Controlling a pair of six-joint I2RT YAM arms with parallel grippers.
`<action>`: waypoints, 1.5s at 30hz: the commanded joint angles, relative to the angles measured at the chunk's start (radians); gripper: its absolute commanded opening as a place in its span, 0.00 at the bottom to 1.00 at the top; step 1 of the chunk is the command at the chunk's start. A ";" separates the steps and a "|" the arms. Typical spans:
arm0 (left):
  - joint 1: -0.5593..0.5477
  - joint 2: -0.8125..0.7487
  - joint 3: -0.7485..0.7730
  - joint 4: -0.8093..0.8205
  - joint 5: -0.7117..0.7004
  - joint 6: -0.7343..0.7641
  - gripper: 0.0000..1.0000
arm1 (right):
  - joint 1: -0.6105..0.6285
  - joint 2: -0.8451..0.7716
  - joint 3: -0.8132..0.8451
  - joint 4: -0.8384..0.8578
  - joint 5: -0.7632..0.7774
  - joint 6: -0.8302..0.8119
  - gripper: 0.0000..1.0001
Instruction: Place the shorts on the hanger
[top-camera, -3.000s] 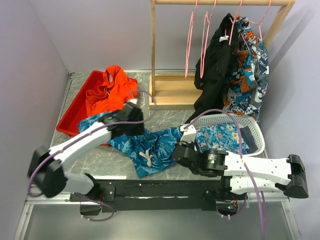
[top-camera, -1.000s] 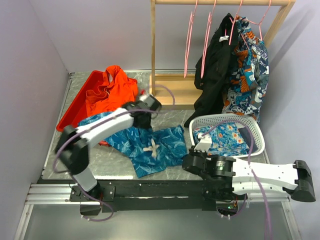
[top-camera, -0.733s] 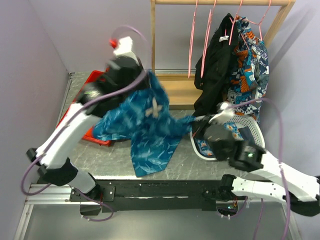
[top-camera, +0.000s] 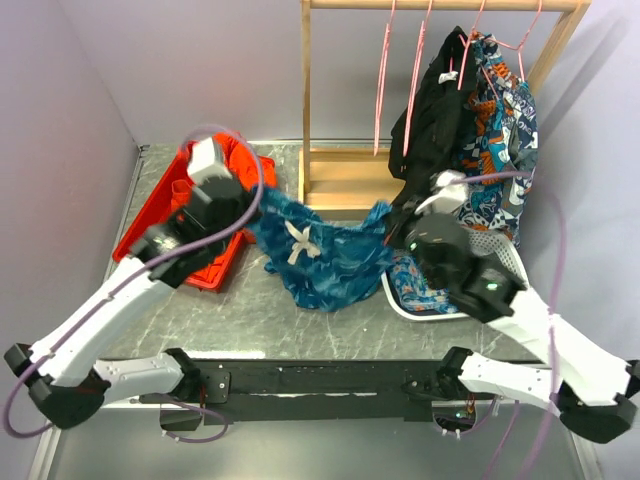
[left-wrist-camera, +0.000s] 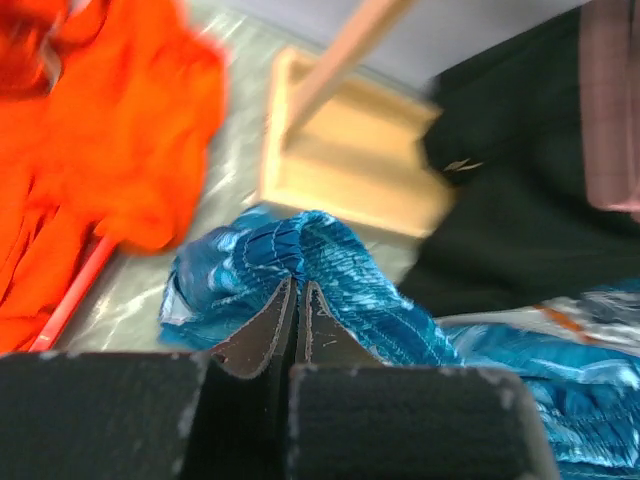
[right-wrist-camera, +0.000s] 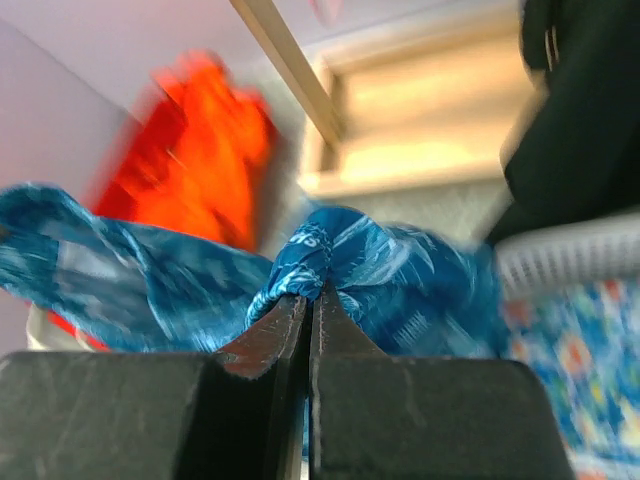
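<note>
The teal-blue leaf-print shorts (top-camera: 325, 255) hang off the table, stretched between both grippers in front of the wooden rack. Their white drawstring (top-camera: 297, 243) dangles near the middle. My left gripper (top-camera: 252, 207) is shut on the waistband's left end, the bunched shorts (left-wrist-camera: 335, 262) showing just past the left gripper's tips (left-wrist-camera: 298, 286). My right gripper (top-camera: 393, 228) is shut on the right end, with the fabric of the shorts (right-wrist-camera: 400, 268) folded over the right gripper's tips (right-wrist-camera: 312, 291). Empty pink hangers (top-camera: 380, 80) hang from the rail above.
A red bin (top-camera: 150, 215) with an orange garment (top-camera: 235, 165) sits at the left. A white basket (top-camera: 505, 262) of floral cloth stands at the right. A black garment (top-camera: 430, 130) and a navy-and-orange floral one (top-camera: 500, 130) hang on the rack, whose wooden base (top-camera: 345, 180) lies behind the shorts.
The shorts were lifted off the table by both grippers. The left arm swung high and is still raised; the shorts now hang spread between the two grippers near the rack.
</note>
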 joint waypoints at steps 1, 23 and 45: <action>0.087 -0.059 -0.274 0.106 0.148 -0.117 0.01 | -0.062 -0.007 -0.232 0.016 -0.127 0.129 0.00; 0.144 0.024 -0.615 0.324 0.442 -0.149 0.01 | -0.224 0.212 0.342 -0.130 -0.196 -0.133 0.69; 0.144 -0.005 -0.568 0.275 0.446 -0.083 0.01 | -0.485 0.725 0.869 -0.219 -0.124 -0.196 0.65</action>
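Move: The stretched shorts hang from both shut grippers; the bare table patch they go to is about 30 cm below, some 10 cm right and 4 back from the left hand, and 15 cm left of the right hand, level with it. The second pink hanger is roughly 23 cm ahead, 3 right and 10 above the right hand, with the first pink hanger 6 cm left of it; the white basket lies 18 cm right and 32 below that hand. Both hands drop swiftly together, some 25 cm down with fingers tipping nearly 30 degrees further down, to lay the shorts on the table; the left stays shut on the waistband and eases up a few centimetres. The right opens wide near the bottom, lets go, then climbs over 30 cm while reaching about 20 cm forward and slightly right, sinking a little at the end as its open fingers come up to the second pink hanger. ##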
